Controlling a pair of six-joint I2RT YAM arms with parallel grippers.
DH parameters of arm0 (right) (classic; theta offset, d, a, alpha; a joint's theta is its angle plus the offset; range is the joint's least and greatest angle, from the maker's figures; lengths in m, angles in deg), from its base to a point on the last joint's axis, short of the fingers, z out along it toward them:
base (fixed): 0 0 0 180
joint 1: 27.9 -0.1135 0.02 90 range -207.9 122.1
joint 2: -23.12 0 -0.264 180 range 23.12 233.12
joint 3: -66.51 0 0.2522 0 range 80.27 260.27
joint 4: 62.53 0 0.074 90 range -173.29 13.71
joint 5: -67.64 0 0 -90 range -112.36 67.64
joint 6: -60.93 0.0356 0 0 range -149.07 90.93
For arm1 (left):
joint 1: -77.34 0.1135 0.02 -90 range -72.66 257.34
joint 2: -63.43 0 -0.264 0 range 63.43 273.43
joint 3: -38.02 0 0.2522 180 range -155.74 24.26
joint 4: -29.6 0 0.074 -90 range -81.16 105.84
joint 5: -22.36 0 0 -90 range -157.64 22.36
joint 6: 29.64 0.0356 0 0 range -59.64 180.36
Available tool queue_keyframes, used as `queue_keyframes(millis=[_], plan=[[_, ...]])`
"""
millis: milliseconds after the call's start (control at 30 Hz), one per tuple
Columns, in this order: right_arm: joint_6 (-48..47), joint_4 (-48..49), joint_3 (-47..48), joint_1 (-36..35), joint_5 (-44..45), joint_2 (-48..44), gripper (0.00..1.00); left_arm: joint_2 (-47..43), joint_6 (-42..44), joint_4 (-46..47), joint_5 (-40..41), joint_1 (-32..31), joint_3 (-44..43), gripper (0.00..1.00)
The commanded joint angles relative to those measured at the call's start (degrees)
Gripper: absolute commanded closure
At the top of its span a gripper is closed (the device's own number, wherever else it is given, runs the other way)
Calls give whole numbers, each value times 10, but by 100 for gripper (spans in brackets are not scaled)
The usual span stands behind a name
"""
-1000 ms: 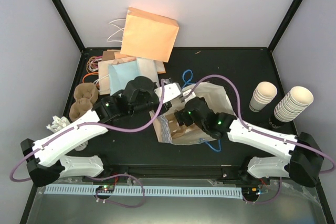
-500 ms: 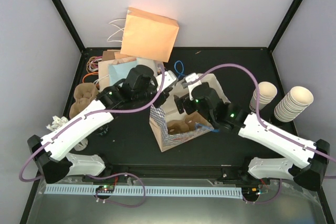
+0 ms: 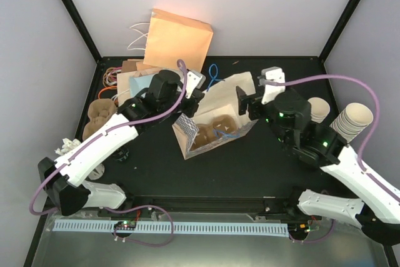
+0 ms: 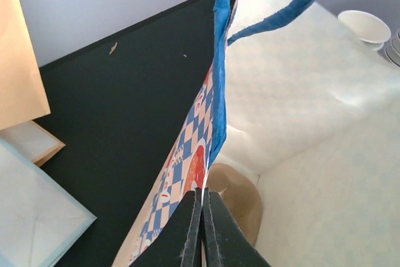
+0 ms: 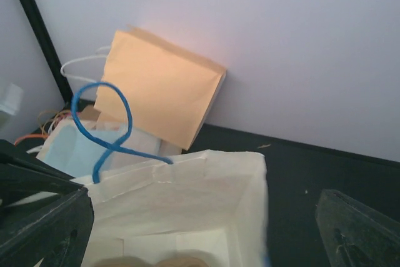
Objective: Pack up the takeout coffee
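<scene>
The blue-checked paper bag (image 3: 219, 101) leans open at the table's middle, mouth towards the right arm. A brown pulp cup carrier (image 3: 215, 128) lies inside it. My left gripper (image 3: 192, 103) is shut on the bag's left rim beside the blue handle (image 4: 219, 42). In the left wrist view its fingertips (image 4: 202, 191) pinch the checked wall (image 4: 187, 154), with the carrier (image 4: 240, 195) just beyond. My right gripper (image 3: 249, 103) hangs wide open at the bag's right rim, holding nothing. In its own view the right gripper (image 5: 203, 204) faces the cream inside wall (image 5: 187, 198). The takeout coffee is out of view.
An orange paper bag (image 3: 178, 39) leans on the back wall, with flat bags (image 3: 140, 82) in front of it. Brown carriers (image 3: 100, 120) and crumpled paper (image 3: 65, 148) lie at the left. Two stacks of cream cups (image 3: 317, 109) (image 3: 351, 122) stand at the right, behind my right arm.
The left gripper has drawn the bag's rim back and up, so the bag stands more open. The right gripper has come out of the bag, rising and moving right.
</scene>
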Motion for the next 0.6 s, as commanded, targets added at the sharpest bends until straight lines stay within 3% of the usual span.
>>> queue_keyframes(millis=[0,233,567], plan=[[9,-15,12,3,55,-42,0,33,-69,52,20,6,-19,97],[11,-7,-35,3,84,-98,0,86,-137,98,27,26,-48,96],[60,-83,-71,3,94,-98,0,177,-189,181,-26,46,-101,96]])
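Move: Over the takeout bag, the left fingers already pinch the far wall's rim near its left corner; the bag's middle lies about 7 cm to that hand's right, level fore and aft, some 17 cm below. The blue paper bag is roughly 17 cm ahead and 15 cm left of it. From the open right hand, the bag's middle is about 4 cm ahead, 7 cm left and 26 cm down, with the cup carrier low inside, 3 cm ahead and 7 cm left. Drawing the bag by its rim, the left hand keeps its pinch and goes about 8 cm forward, easing slightly right and down while the wrist turns some 15 degrees, partly counter-clockwise. The right hand, still wide open, shifts about 6 cm right and slightly back, rising at first, then sinking about 3 cm beside the bag's right end. ##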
